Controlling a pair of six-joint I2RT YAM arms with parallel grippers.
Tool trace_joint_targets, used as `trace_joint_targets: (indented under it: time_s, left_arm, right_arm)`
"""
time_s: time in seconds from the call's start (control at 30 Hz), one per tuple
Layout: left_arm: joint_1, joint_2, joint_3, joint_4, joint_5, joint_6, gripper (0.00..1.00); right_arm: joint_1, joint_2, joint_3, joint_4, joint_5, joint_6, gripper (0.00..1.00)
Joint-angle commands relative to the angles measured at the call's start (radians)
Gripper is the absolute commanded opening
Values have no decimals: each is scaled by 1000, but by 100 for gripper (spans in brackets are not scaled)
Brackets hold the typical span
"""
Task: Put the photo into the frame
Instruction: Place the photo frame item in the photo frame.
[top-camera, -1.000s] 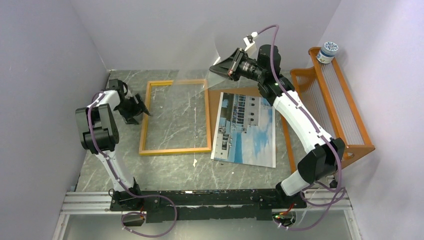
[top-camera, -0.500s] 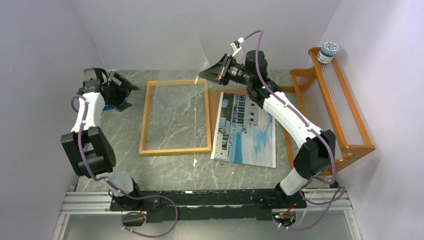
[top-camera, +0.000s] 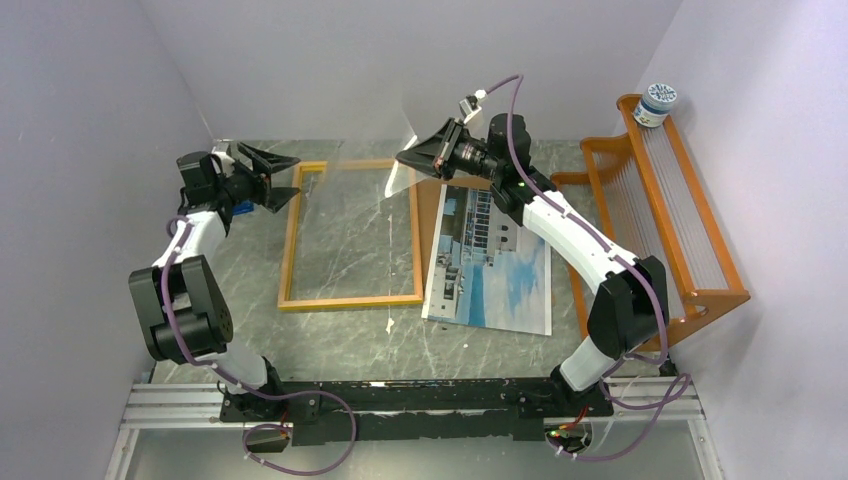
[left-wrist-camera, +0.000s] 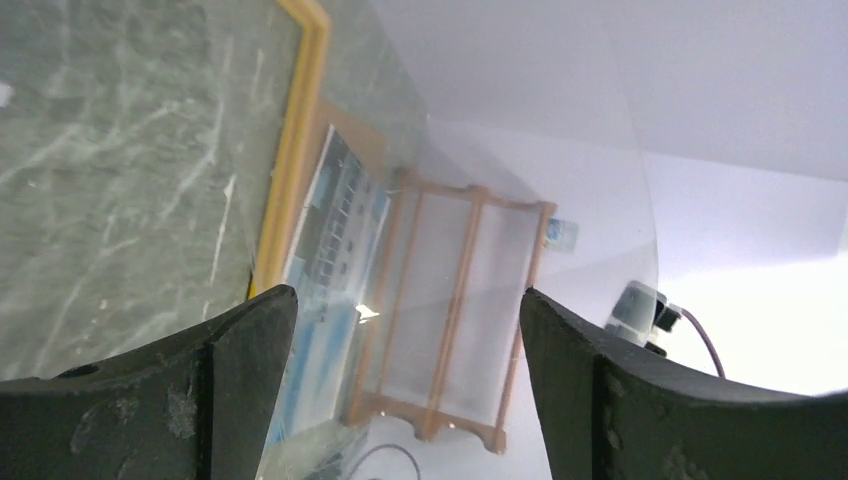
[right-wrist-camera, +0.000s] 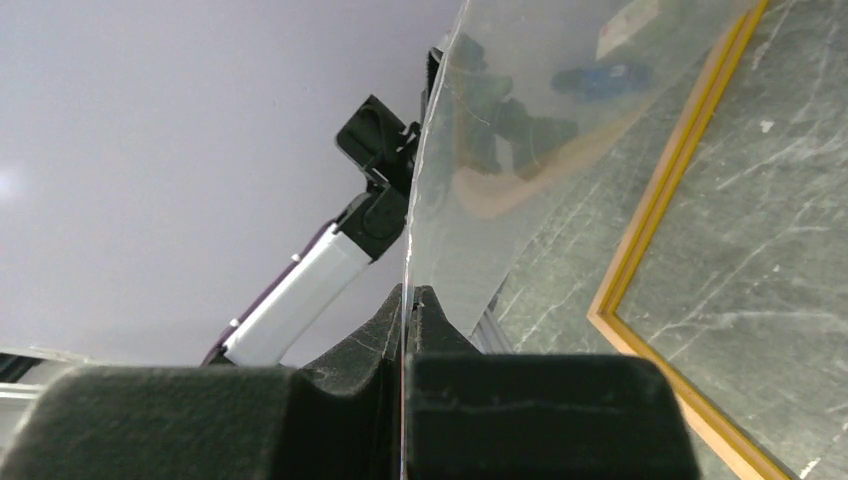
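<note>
The frame (top-camera: 290, 240), a thin yellow-orange border, lies flat on the marble table. The photo (top-camera: 495, 265) of a white building and blue sky lies face up to its right, on a brown backing panel (top-camera: 431, 205). My right gripper (top-camera: 408, 160) is shut on the edge of a clear pane (right-wrist-camera: 520, 150), holding it tilted above the frame's far right corner. My left gripper (top-camera: 280, 170) stands open at the frame's far left corner and faces the pane (left-wrist-camera: 500, 200). Nothing is gripped between its fingers (left-wrist-camera: 240, 350). Through the pane I see the photo (left-wrist-camera: 330, 230).
An orange slatted rack (top-camera: 680, 220) stands along the right wall, with a small jar (top-camera: 657, 103) on its far end. Pale grey walls close in on the left, back and right. A white scrap (top-camera: 389, 325) lies in front of the frame.
My left arm swung from the frame's left side out to the back left, then turned its gripper right toward the frame's far corner, jaws wider. My right gripper carried the pane leftward.
</note>
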Motion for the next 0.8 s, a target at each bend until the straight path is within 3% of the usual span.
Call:
trace_joint_targets:
  time_s: [0.0, 0.13, 0.3, 0.53, 0.77]
  left_arm:
    - [-11, -2, -20, 56, 126, -129, 85]
    - [-11, -19, 76, -318, -16, 94, 88]
    - [-13, -23, 51, -265, 32, 25, 90]
    - [-21, -50, -166, 314, 106, -462, 83]
    - [-21, -7, -200, 631, 110, -699, 53]
  right_arm:
    - [0, -59, 1, 148, -27, 58, 0]
    - [0, -66, -10, 165, -20, 71, 0]
    - [0, -72, -21, 178, -19, 82, 0]
    - [0, -72, -42, 195, -28, 106, 0]
    - [-1, -91, -78, 178, -38, 104, 0]
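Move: The clear sheet hangs from the right hand. Its middle is about 12 cm to the left hand's right, 3 cm back and some 5 cm above; its near edge is only a few centimetres off. The yellow frame's middle lies 12 cm right, 7 cm back and 22 cm below that hand, the blue stapler 15 cm left, level and as low. From the right hand, the sheet's middle is about 11 cm left, 3 cm ahead and 7 cm lower. Right fingers keep their pinch on the clear sheet, holding it high over the frame and rising only about 1 cm. The left hand works onto the sheet's free left edge: it dips about 2.5 cm while easing back and right some 2 cm each, then lifts 2 cm, rolling its left side down some 20 degrees and tipping down about 10 as its open fingers start to close, the sheet's edge between them. ##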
